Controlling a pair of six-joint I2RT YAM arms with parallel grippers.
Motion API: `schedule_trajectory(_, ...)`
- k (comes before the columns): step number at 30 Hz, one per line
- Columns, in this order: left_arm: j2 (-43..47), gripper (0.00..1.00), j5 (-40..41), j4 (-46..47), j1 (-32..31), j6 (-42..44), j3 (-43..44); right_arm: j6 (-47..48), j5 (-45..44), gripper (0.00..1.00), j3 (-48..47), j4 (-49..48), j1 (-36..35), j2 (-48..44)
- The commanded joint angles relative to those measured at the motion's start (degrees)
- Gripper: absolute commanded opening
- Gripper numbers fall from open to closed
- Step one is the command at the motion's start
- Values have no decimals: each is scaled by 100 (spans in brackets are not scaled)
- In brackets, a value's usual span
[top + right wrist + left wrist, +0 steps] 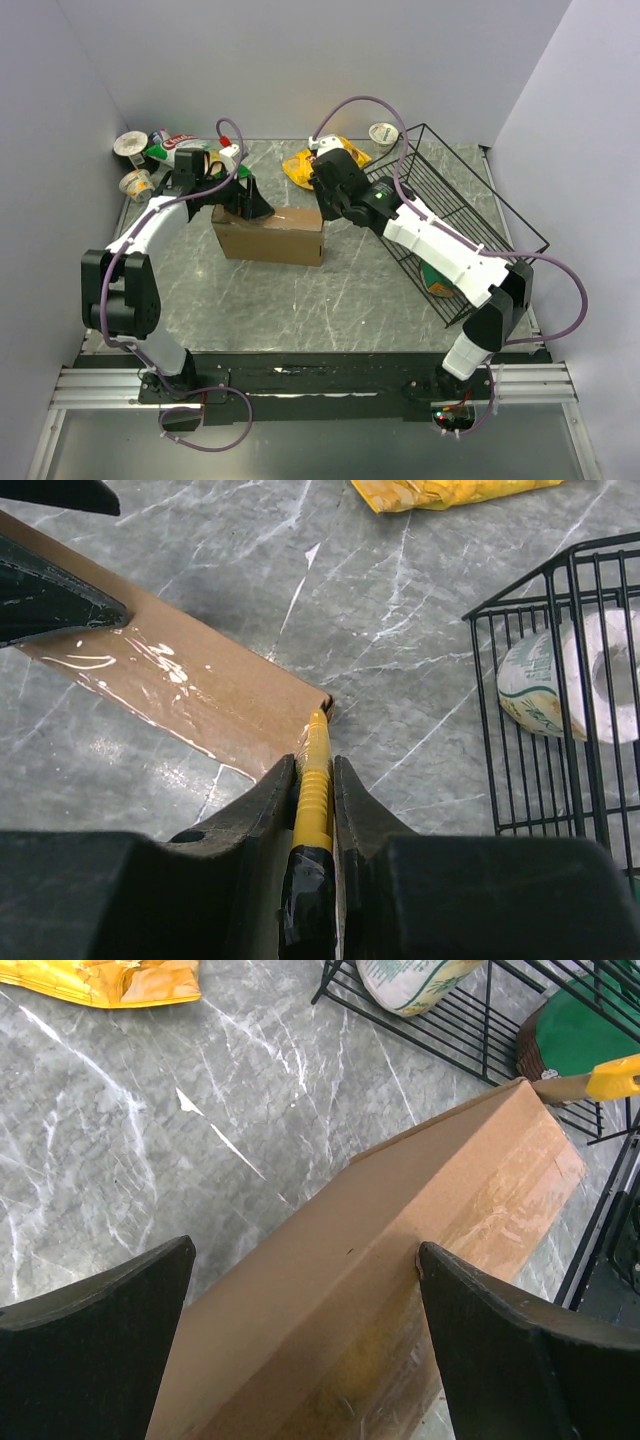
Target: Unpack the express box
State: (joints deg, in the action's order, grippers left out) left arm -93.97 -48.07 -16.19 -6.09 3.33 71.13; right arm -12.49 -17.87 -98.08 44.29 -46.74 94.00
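Note:
The express box (270,238), plain brown cardboard with clear tape along its top, lies in the middle of the table. My left gripper (250,205) stands open over its left end. In the left wrist view the two fingers (100,1330) straddle the box (400,1290), the right one touching its taped top. My right gripper (313,762) is shut on a yellow-handled cutter (313,780). The cutter's tip rests at the right top corner of the box (200,690). That tip also shows in the left wrist view as a yellow cutter (615,1077).
A black wire basket (450,200) stands at the right, holding a white roll (590,675) and a green item (437,280). A yellow bag (305,165) lies behind the box. Cups (135,145) and a green-white pack (170,145) sit at the back left.

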Motion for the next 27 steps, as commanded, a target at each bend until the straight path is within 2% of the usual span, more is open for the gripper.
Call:
schedule_trajectory(1, 80, 98, 677, -578, -42, 282, -188, -8, 187, 0, 18, -52, -160, -110)
schedule_trajectory(6, 529, 97, 492, -816, 98, 308, -398, 247, 187, 0, -632, -228, -55, 407)
schedule_trajectory(13, 1056, 97, 404, -1053, 213, 361, -820, 458, 661, 0, -1493, -263, 77, 1041)
schedule_trajectory(20, 1022, 98, 430, -948, 257, 282, -900, 590, 1197, 0, -1214, -202, 69, 937)
schedule_trajectory(25, 855, 99, 430, -852, 283, 186, -934, 634, 1198, 0, -784, -184, 51, 603)
schedule_trajectory(27, 828, 95, 378, -799, 310, 106, -1013, 660, 1146, 0, -695, -193, 25, 462)
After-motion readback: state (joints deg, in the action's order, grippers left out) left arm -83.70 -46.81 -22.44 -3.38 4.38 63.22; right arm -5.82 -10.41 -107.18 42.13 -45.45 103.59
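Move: Under the open left hand stands the box on its edge, its middle some 7 cm below, about 2 cm back and 1 cm to the right. From the right hand, which already holds the yellow knife with the blade at the box's right end, that middle lies roughly 11 cm left, 4 cm ahead and 15 cm down. Also from the right hand, the yellow chips bag is about 18 cm ahead and 1 cm right, and the wire rack's middle 26 cm right, 5 cm ahead. Swinging the box round between them, the two arms work together: the left hand, fingers still wide with one on the box's top, draws back about 5 cm and some 2 cm left. The right hand, its grip on the knife kept, goes forward and left some 5 cm, turning a little counter-clockwise, with the blade still at the right end's far corner, and eases slightly back and down at the last. ##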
